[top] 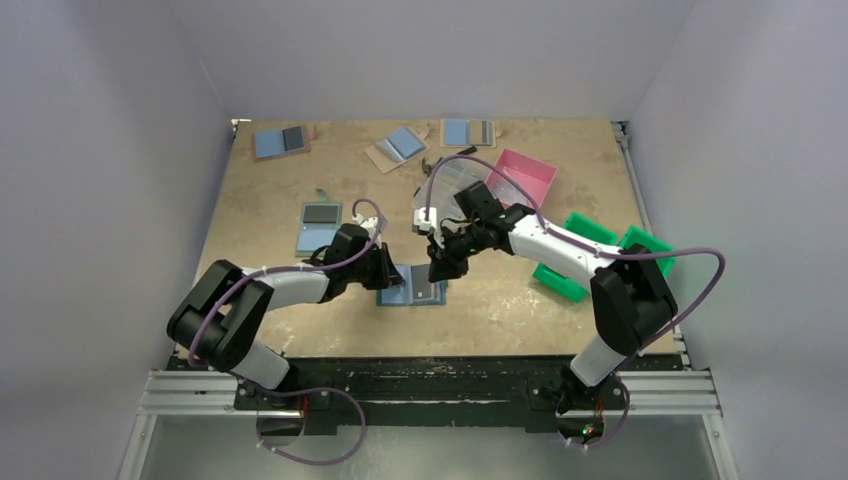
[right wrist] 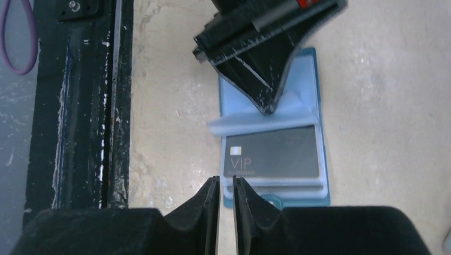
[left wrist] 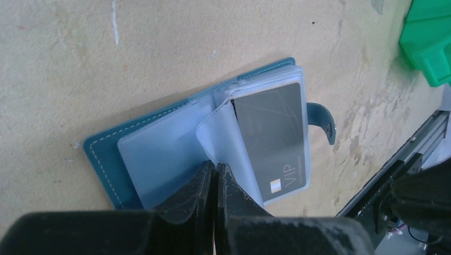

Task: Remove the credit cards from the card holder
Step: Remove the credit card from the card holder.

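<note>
The card holder [top: 412,291] lies open flat on the table between both arms, teal-edged [left wrist: 103,156], with clear sleeves fanned out. A dark grey credit card [left wrist: 274,138] marked VIP sits inside the top sleeve of its right half [right wrist: 274,151]. My left gripper [left wrist: 217,166] is shut, its tips pinching a lifted sleeve over the left half. My right gripper [right wrist: 226,179] hovers at the near corner of the sleeve stack. Its jaws stand a narrow slit apart over that corner, and they do not pinch it.
Other blue holders lie at the back [top: 281,140] [top: 400,147] [top: 468,132] and left of centre [top: 320,225]. A pink bin [top: 525,172], a clear container [top: 455,185] and green bins [top: 600,250] stand to the right. The black rail [right wrist: 80,106] runs along the near edge.
</note>
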Available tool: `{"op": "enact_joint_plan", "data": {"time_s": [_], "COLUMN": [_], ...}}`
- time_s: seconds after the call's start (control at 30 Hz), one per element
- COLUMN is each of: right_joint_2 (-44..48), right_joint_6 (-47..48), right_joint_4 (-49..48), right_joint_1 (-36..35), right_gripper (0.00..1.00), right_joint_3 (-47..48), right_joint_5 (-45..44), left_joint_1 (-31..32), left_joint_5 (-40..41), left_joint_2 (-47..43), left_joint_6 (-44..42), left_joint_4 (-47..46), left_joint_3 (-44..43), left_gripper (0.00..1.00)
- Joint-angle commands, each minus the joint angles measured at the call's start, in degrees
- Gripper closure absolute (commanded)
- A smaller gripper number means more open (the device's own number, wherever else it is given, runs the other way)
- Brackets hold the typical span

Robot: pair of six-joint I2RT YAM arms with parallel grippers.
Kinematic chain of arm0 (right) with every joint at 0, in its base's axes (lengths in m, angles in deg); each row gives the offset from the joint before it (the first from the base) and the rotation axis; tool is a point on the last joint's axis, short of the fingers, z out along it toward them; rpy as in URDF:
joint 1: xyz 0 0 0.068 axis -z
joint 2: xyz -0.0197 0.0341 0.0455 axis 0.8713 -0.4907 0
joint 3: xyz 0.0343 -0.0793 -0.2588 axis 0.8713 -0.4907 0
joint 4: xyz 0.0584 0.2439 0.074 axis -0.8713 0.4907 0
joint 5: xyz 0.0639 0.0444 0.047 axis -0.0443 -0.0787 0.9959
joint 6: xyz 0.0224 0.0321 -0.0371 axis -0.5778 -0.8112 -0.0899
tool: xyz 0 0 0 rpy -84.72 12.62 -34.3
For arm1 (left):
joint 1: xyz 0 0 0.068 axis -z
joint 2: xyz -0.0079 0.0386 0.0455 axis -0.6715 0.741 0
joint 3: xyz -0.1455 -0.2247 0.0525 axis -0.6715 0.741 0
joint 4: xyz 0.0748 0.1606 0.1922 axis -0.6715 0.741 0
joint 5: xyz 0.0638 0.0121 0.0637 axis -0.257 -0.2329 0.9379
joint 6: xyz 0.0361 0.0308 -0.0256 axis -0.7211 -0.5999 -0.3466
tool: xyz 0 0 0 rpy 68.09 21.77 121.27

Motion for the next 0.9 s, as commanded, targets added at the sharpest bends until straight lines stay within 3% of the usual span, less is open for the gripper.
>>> {"op": "enact_joint_plan", "data": {"time_s": [0.0,0.17,0.33,0.53,0.67,0.8,0.87], "right_joint_2": [-0.18,-3.62,-6.10,-6.18,-6.38,-6.90,-7.29], "right_joint_6": [2.36,0.13,-0.52,-0.33,-0.31,-0.97,-2.05], "right_joint_4": [-2.62,-4.73,-4.98,-4.37,-3.82,-4.13,-4.55], "right_joint_1": [-4.01,-5.36,-5.36,-5.37,-5.36,-5.35,-5.36], "right_gripper": [0.77,0.77,0.76,0.76,0.76,0.75,0.75], "right_joint_3": [3.14,1.77,1.49,1.54,1.83,1.98,2.17], "right_joint_5": [-4.19,-7.69,-11.91,-12.10,-11.12,-9.56,-8.74], "left_joint_1": [-0.45,-0.45,-0.51,-0.53,-0.53,-0.58,-0.54], "left_joint_5": [4.49,10.10,16.03,21.32,23.44,24.04,21.87], "left_joint_2": [-2.73,-4.35,-6.56,-14.49,-23.01,-29.67,-31.34], "left_joint_6": [-2.90,-4.77,-5.75,-5.28,-4.56,-1.10,-0.24], "left_joint_4": [4.73,10.59,12.80,16.23,16.10,14.76,13.90], "left_joint_3": [0.76,-0.25,-0.72,-0.86,-0.33,1.53,2.68], "left_gripper": [1.00,0.98,0.81,0.72,0.54,0.24,0.22]}}
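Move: The left hand still pinches the card holder's lifted flap; the VIP card lies about 5 cm to its right, level with it and roughly 2 cm below. From the right hand that card is about 3 cm to the left, 2 cm ahead and some 6 cm down. The other card holder stands about 18 cm left of the left hand and 12 cm ahead, and the clear organizer about 21 cm ahead of the right hand and 4 cm to its right. Leftward and low at first, the left hand folds the pinched flap away from the VIP card over some 5 cm, its fingers starting to open; it lets go and climbs about 10 cm clear, gripper spreading wide. The right hand shifts a little left, then sinks about 5 cm towards the holder's strap edge, fingers tipping some 10 degrees more downward, and stays there slightly open. ##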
